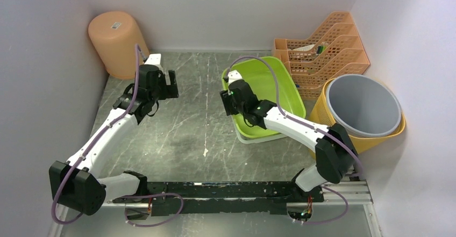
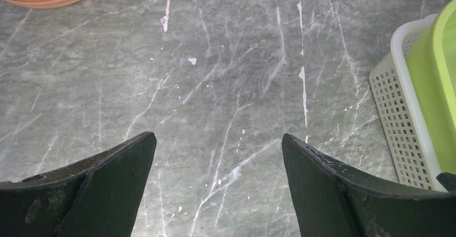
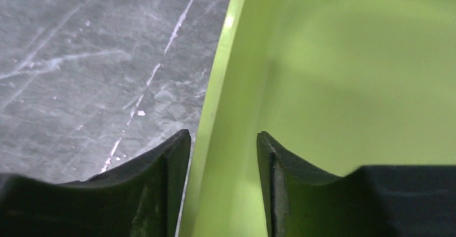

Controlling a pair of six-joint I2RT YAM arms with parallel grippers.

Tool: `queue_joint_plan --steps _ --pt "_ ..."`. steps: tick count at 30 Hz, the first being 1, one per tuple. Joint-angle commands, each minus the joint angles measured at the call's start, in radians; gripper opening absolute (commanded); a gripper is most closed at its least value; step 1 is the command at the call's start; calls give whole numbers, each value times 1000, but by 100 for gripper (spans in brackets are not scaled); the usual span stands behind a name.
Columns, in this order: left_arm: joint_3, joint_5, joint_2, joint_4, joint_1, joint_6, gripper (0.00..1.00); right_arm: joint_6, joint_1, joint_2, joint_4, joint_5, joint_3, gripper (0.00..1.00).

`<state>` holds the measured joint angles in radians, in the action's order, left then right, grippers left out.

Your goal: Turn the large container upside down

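Note:
The large container is a lime-green tub [image 1: 269, 81], standing upright and open-side up on a white perforated basket [image 1: 258, 138] right of centre. My right gripper [image 1: 230, 101] straddles the tub's left rim. In the right wrist view one finger [image 3: 161, 178] is outside against the rim [image 3: 215, 119] and the other is inside the tub [image 3: 333, 59]. The pads do not clamp the wall yet. My left gripper [image 1: 172, 84] hangs open over bare table at the back left, its jaws [image 2: 219, 137] wide with nothing between them. The tub's edge [image 2: 438, 86] shows at the right of its view.
An upside-down orange bin [image 1: 115, 41] stands in the back left corner. Orange mesh file trays [image 1: 322, 49] are stacked at the back right. A grey bucket [image 1: 363, 105] nests in a yellow one [image 1: 376, 140] at the right wall. The basket's mesh wall [image 2: 398, 108] is near the right gripper.

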<state>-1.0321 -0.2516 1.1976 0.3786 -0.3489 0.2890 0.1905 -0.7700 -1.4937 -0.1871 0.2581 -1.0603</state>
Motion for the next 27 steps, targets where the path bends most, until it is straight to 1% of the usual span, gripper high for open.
queue_joint_plan --steps 1,4,6,7,12,13,16,21,24,27 --pt "12 -29 -22 27 -1 -2 100 15 -13 -37 -25 60 -2 38" --pt "-6 -44 -31 45 -1 -9 100 21 -19 -34 -39 98 -7 13" --pt "-29 -56 -41 63 -1 -14 100 23 -20 -25 -45 109 -14 3" --pt "-46 -61 -46 75 -1 -20 100 25 -21 -21 -48 113 -20 0" --pt "-147 -93 -94 137 -1 -49 100 18 -28 -3 -96 124 -101 0" --pt "-191 -104 -118 159 -1 -59 100 15 -33 4 -113 127 -149 0" --pt "-241 -132 -158 189 -1 -69 100 7 -44 19 -129 115 -211 0" --pt "-302 -153 -237 177 -1 -76 100 -11 -83 6 -147 90 -352 0" --pt "-335 -160 -275 174 -1 -72 100 -13 -113 -20 -148 43 -445 0" --pt "-332 -177 -332 130 -1 -76 100 -23 -155 -54 -141 45 -523 0"
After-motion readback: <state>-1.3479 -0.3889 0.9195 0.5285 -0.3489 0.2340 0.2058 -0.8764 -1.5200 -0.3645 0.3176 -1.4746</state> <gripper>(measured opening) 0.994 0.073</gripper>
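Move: The left rim of the green container runs between my right fingers, a centimetre or two below. The green container's middle is about 13 cm to the right, 5 cm ahead and 7 cm down. Beneath is the white basket, some 15 cm right, 4 cm ahead and 11 cm down; the tray rack is 35 cm right and 19 cm ahead, the orange container 37 cm left and 19 cm ahead, both slightly lower. From my left hand, the green container lies about 36 cm right, 3 cm ahead and 13 cm down. I shut my right fingers on the green container's left rim, sinking a couple of centimetres as they close, then hoist the rim about 15 cm, slowly at first, swinging some 5 cm left away from the rack towards the end. Meanwhile my open left hand rises clear, backing off a little and tipping its fingers upwards. ##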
